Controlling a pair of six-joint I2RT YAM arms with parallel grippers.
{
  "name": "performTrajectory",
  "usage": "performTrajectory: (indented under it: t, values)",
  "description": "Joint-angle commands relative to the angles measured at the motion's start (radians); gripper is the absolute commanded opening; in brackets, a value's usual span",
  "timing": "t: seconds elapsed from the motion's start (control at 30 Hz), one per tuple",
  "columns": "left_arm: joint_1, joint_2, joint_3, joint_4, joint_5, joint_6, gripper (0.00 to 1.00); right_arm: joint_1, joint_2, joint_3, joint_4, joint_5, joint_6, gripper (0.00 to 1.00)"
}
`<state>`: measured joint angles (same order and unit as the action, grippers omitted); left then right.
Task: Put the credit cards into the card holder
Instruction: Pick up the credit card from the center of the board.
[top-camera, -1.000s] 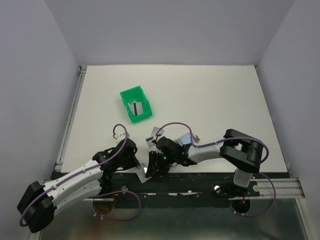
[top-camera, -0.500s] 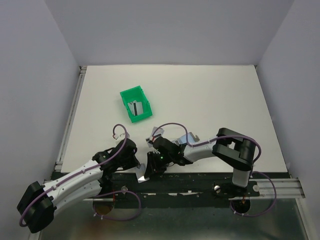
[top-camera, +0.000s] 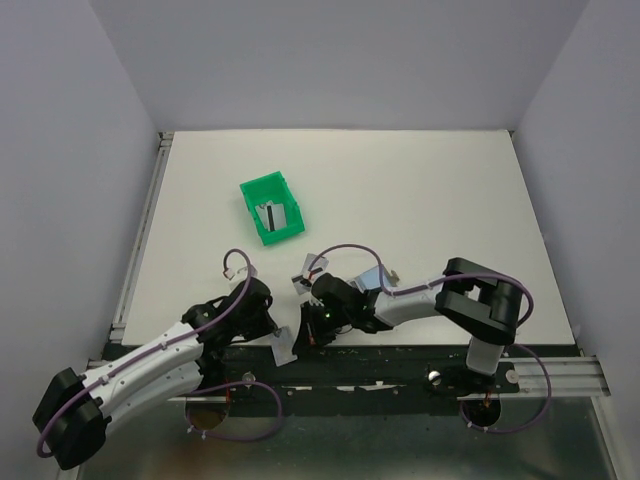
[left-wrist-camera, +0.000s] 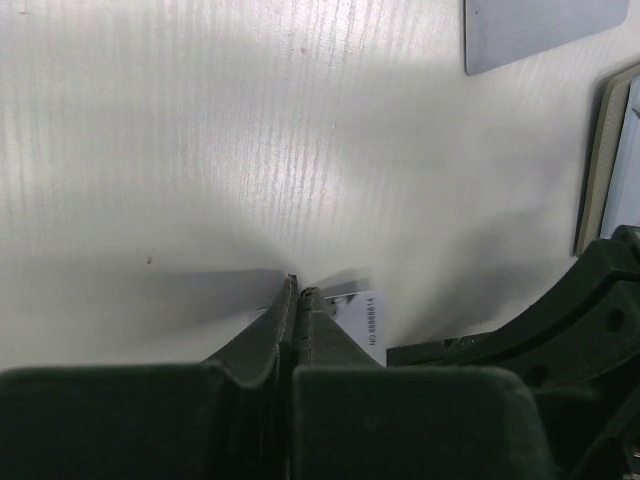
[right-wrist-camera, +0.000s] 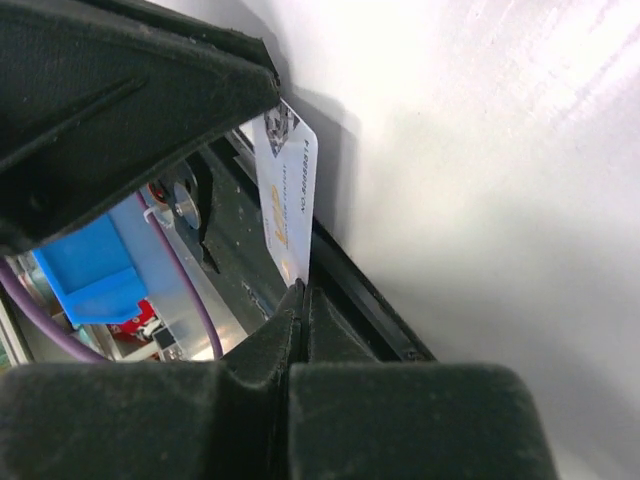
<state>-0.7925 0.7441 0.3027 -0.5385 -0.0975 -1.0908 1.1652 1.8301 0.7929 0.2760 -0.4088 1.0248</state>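
A whitish credit card (top-camera: 283, 348) stands on edge over the black rail at the table's near edge, and both grippers hold it. My left gripper (top-camera: 272, 334) is shut on it; a printed corner of the card (left-wrist-camera: 366, 318) shows beside the shut fingertips (left-wrist-camera: 298, 292). My right gripper (top-camera: 299, 338) is shut on the card's (right-wrist-camera: 287, 205) lower corner. The grey-brown card holder (left-wrist-camera: 598, 165), light blue inside, lies at the right edge of the left wrist view, with a second grey card (left-wrist-camera: 540, 28) beyond it. A third card (top-camera: 270, 215) lies in the green bin.
The green plastic bin (top-camera: 262, 190) sits mid-table, left of centre. A loose grey card (top-camera: 316, 263) lies just behind the right wrist. The table's near edge and black rail (right-wrist-camera: 370, 300) run directly under both grippers. Purple cables loop off both arms.
My right gripper has closed from open onto the card that the left gripper holds. The right wrist shifted slightly and the card moved a little left.
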Motion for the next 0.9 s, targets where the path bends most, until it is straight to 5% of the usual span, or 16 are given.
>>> performTrajectory:
  t: [0.0,0.23,0.87]
  values:
    - [-0.004,-0.057,0.051,-0.127,-0.079,-0.004,0.02,0.001,-0.074,-0.056,0.055,0.082,0.004,0.00]
    - [-0.001,-0.182,0.144,-0.198,-0.153,-0.024,0.40,-0.038,-0.199,-0.129,0.049,0.131,-0.005,0.00]
    - [-0.001,-0.448,0.153,0.129,-0.002,0.017,0.54,-0.263,-0.531,-0.116,0.075,-0.166,-0.138,0.00]
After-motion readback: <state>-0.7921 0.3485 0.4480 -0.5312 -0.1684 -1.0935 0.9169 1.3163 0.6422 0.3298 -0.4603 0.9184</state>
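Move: The VIP card bridges the two hands over the table's near edge. Its middle is about 3 cm ahead and 3 cm left of the right hand, and 3 cm back and 3 cm right of the left. The card holder lies some 13 cm ahead of the right hand and 19 cm to its right. The black-striped card is about 17 cm ahead and 1 cm right, the pale card 22 cm ahead and 5 cm right. All lie roughly at fingertip height. The right hand keeps its pinch on the card's near end and lifts it off the table's edge, about 14 cm up while going some 8 cm forward and 5 cm right, its left-pointing fingers tipping upward by roughly 25 degrees. The left hand's shut fingertips come off the card's other end as it rises about 14 cm with a little forward travel, opening to about half and tilting its fingers up some 30 degrees. ##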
